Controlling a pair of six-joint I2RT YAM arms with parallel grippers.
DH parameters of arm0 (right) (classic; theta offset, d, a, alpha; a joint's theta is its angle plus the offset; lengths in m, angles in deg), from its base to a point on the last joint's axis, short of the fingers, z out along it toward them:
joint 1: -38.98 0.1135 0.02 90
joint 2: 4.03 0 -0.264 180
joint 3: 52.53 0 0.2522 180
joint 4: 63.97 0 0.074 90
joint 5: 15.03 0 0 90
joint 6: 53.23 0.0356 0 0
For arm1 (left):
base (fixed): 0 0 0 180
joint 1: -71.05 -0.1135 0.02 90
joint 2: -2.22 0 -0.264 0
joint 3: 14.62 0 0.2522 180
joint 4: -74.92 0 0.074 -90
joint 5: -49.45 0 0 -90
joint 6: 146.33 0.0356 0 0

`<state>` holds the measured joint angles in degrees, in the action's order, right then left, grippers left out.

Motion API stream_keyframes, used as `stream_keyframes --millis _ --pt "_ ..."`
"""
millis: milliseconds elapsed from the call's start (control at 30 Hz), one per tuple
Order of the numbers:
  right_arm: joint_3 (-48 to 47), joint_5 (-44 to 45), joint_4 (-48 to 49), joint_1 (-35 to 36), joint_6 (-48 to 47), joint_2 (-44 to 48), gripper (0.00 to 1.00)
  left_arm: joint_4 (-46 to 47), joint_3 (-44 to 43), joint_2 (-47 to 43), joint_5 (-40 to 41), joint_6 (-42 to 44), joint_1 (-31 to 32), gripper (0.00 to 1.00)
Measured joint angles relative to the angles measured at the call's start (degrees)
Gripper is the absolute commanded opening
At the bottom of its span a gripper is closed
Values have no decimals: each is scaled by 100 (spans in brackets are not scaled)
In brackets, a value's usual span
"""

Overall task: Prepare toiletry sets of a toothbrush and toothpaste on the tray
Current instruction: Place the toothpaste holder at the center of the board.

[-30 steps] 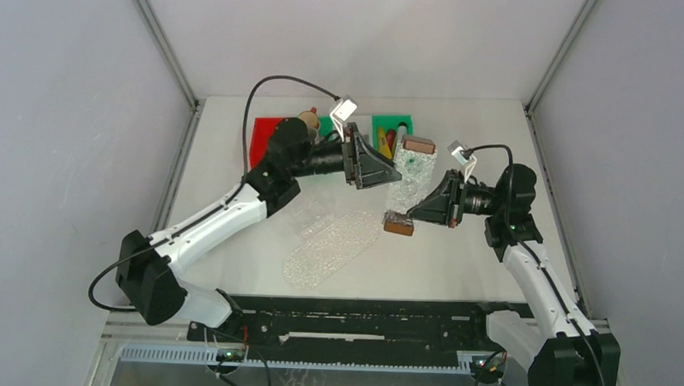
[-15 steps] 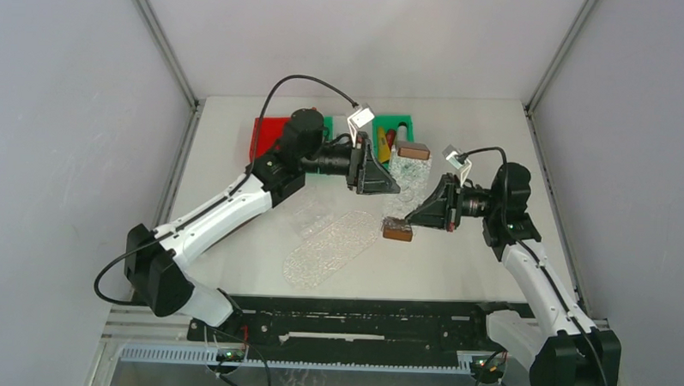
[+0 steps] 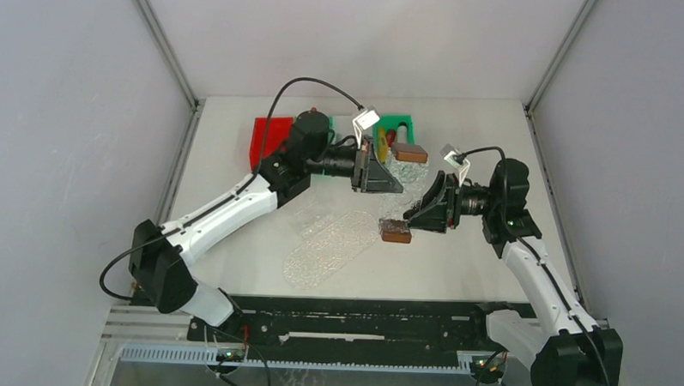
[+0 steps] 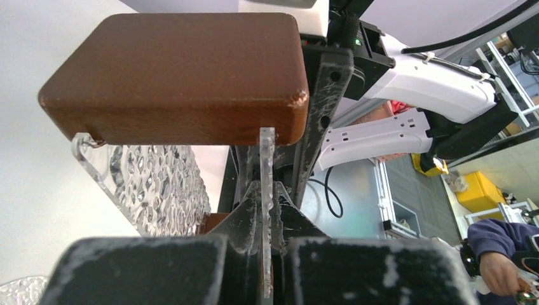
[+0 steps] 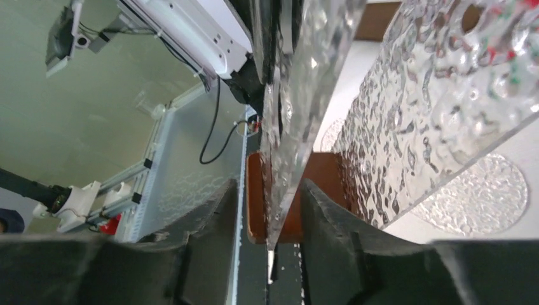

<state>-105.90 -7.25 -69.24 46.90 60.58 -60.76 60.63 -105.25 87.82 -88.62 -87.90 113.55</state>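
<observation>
A clear textured tray [image 3: 405, 188] with a brown wooden handle [image 3: 409, 152] at each end is held up off the table, tilted on edge. My left gripper [image 3: 391, 175] is shut on its thin clear rim [image 4: 267, 190], just under the far handle [image 4: 178, 76]. My right gripper [image 3: 412, 216] is open, its fingers [image 5: 330, 235] standing either side of the tray's edge [image 5: 279, 190] by the near handle [image 3: 396, 232] without touching it. A yellow tube [image 3: 381, 146] and a red tube [image 3: 390, 136] lie in a green bin [image 3: 396, 124], partly hidden. No toothbrush shows clearly.
A red bin [image 3: 267, 137] stands at the back left, behind the left arm. A clear oval textured dish [image 3: 332, 248] and a smaller clear piece [image 3: 310, 216] lie on the table in front of the held tray. A black rail [image 3: 360, 324] runs along the near edge.
My left arm has swung right and back with the tray, which now stands steeper. My right gripper has shifted slightly left, and the near handle has dropped a little.
</observation>
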Motion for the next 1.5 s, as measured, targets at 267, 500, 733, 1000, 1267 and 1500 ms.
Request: stream_keyframes --millis 267,500,733,1000,1267,1500 --pt "-181 -109 -232 -234 -304 98 84 1410 1908 -1384 417 -964 -588 0" --pt "-238 -127 -413 -431 -446 214 86 2426 3578 -3209 1360 -1882 -1775 0" --pt "-238 -31 -575 -533 -551 221 86 2667 4605 -4607 2605 -2645 -3213 0" --pt "-240 98 -715 -570 -684 225 86 2645 5209 -5036 3707 -3252 -4616 0" --pt "-240 175 -833 -597 -761 225 87 3064 5925 -4846 5130 -3700 -5086 0" --pt "-240 221 -837 -597 -811 225 87 3886 6216 -4221 6389 -3829 -5121 0"
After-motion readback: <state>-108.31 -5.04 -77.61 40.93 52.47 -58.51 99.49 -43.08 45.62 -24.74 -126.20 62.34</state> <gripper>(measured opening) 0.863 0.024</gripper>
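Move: From the left hand, which has the toothpaste holder pinched, the brown board lies about 40 cm to the left, 7 cm ahead and some 30 cm below. Its neighbours, at table height: the red bin, about 30 cm ahead and 35 cm left of that hand; the clear bracket, 10 ahead and 21 left; the clear oval plate, 15 left and 2 back. From the right hand the board is about 12 cm ahead and 46 cm left. Sweeping about 45 cm left and some 10 cm forward, the left hand keeps its grip on the toothpaste holder and carries it towards the brown board, swinging around counter-clockwise by roughly 110 degrees and sinking about 8 cm, mostly late in the travel. The right fingers, already opening, spread wide and let go as that hand eases about 2 cm right and 2 cm forward. ##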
